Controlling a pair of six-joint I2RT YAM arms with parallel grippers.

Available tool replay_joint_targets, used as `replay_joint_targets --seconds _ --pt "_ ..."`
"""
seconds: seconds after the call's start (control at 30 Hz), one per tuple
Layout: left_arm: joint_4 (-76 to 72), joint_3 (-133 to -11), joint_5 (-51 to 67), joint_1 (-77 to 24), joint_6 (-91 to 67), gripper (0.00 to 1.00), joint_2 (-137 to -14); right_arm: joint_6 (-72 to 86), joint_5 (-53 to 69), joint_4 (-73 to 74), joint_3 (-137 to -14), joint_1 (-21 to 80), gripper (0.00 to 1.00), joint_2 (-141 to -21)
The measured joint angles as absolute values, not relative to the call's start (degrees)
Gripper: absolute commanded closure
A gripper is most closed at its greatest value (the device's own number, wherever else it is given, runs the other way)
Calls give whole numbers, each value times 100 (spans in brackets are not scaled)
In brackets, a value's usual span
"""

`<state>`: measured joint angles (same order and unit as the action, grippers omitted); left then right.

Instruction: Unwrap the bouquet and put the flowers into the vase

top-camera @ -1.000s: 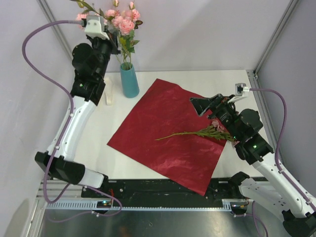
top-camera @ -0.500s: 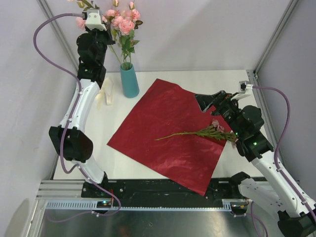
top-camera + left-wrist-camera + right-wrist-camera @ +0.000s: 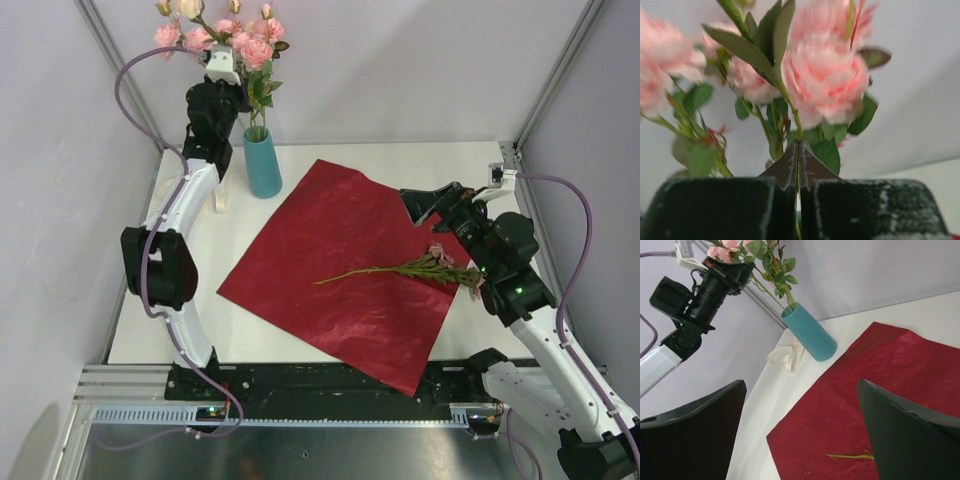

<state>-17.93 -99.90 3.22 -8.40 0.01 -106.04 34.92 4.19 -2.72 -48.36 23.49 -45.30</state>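
The teal vase [image 3: 263, 163] stands at the back left with several pink flowers [image 3: 245, 45] rising out of it. My left gripper [image 3: 240, 100] is high above its mouth, shut on a thin green stem [image 3: 798, 122] just below the blooms. One more flower [image 3: 400, 268] lies flat on the spread dark red wrapping paper [image 3: 330, 250]. My right gripper [image 3: 430, 205] hovers wide open over the paper's right corner, above that flower's bloom end. The right wrist view shows the vase [image 3: 810, 335], the paper [image 3: 890, 385] and the stem's tip [image 3: 850, 456] between my open fingers [image 3: 801, 385].
The cream ribbon [image 3: 222, 190] lies loose on the white table left of the vase, also in the right wrist view as a ribbon [image 3: 785, 355]. Metal frame posts [image 3: 560, 70] and purple walls enclose the back and sides.
My left arm's elbow and wrist have swung right, toward the vase, with the held stem kept over it. The right gripper has shifted slightly sideways and stays open.
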Motion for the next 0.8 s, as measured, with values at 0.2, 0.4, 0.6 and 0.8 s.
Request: replay_joint_targets --seconds 0.2,0.4,0.6,0.8 --pt "-1787 -9574 320 -814 -108 98 -10844 3520 510 -145 -4801 2228 1 -4491" --pt "-1643 -9437 344 -770 -233 70 -10971 3612 548 -34 -4766 2187 1 -4442" --pt "-1278 -9260 438 -753 -414 26 -10932 3861 550 213 -4766 2171 1 -4351" --pt "-650 -8788 731 -753 -582 12 -10665 4316 515 672 -4766 2163 1 -4305"
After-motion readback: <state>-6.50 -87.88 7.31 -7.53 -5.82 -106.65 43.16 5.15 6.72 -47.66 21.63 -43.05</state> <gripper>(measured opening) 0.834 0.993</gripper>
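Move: The left hand holds the cream rose by its stem high over the vase, whose middle is about 4 cm ahead, level with it sideways and 30 cm down; the mouth is some 20 cm below. The ribbon lies about 15 cm to the left of the vase, on the table. The red wrap's middle is roughly 25 cm back and 21 cm to the right of the left hand. From the right hand the vase stands about 35 cm ahead and 31 cm to the left. The left hand lowers the cream rose's stem almost straight down towards the vase mouth, shut for the first 8 cm or so, then spreads its fingers wide while still sinking and lets go of the stem, some 16 cm down in all. Its fingertips tip down by about 25 degrees, and near the end it eases back about 3 cm, while the empty right hand stays wide open, sinks a little and tips down too. ##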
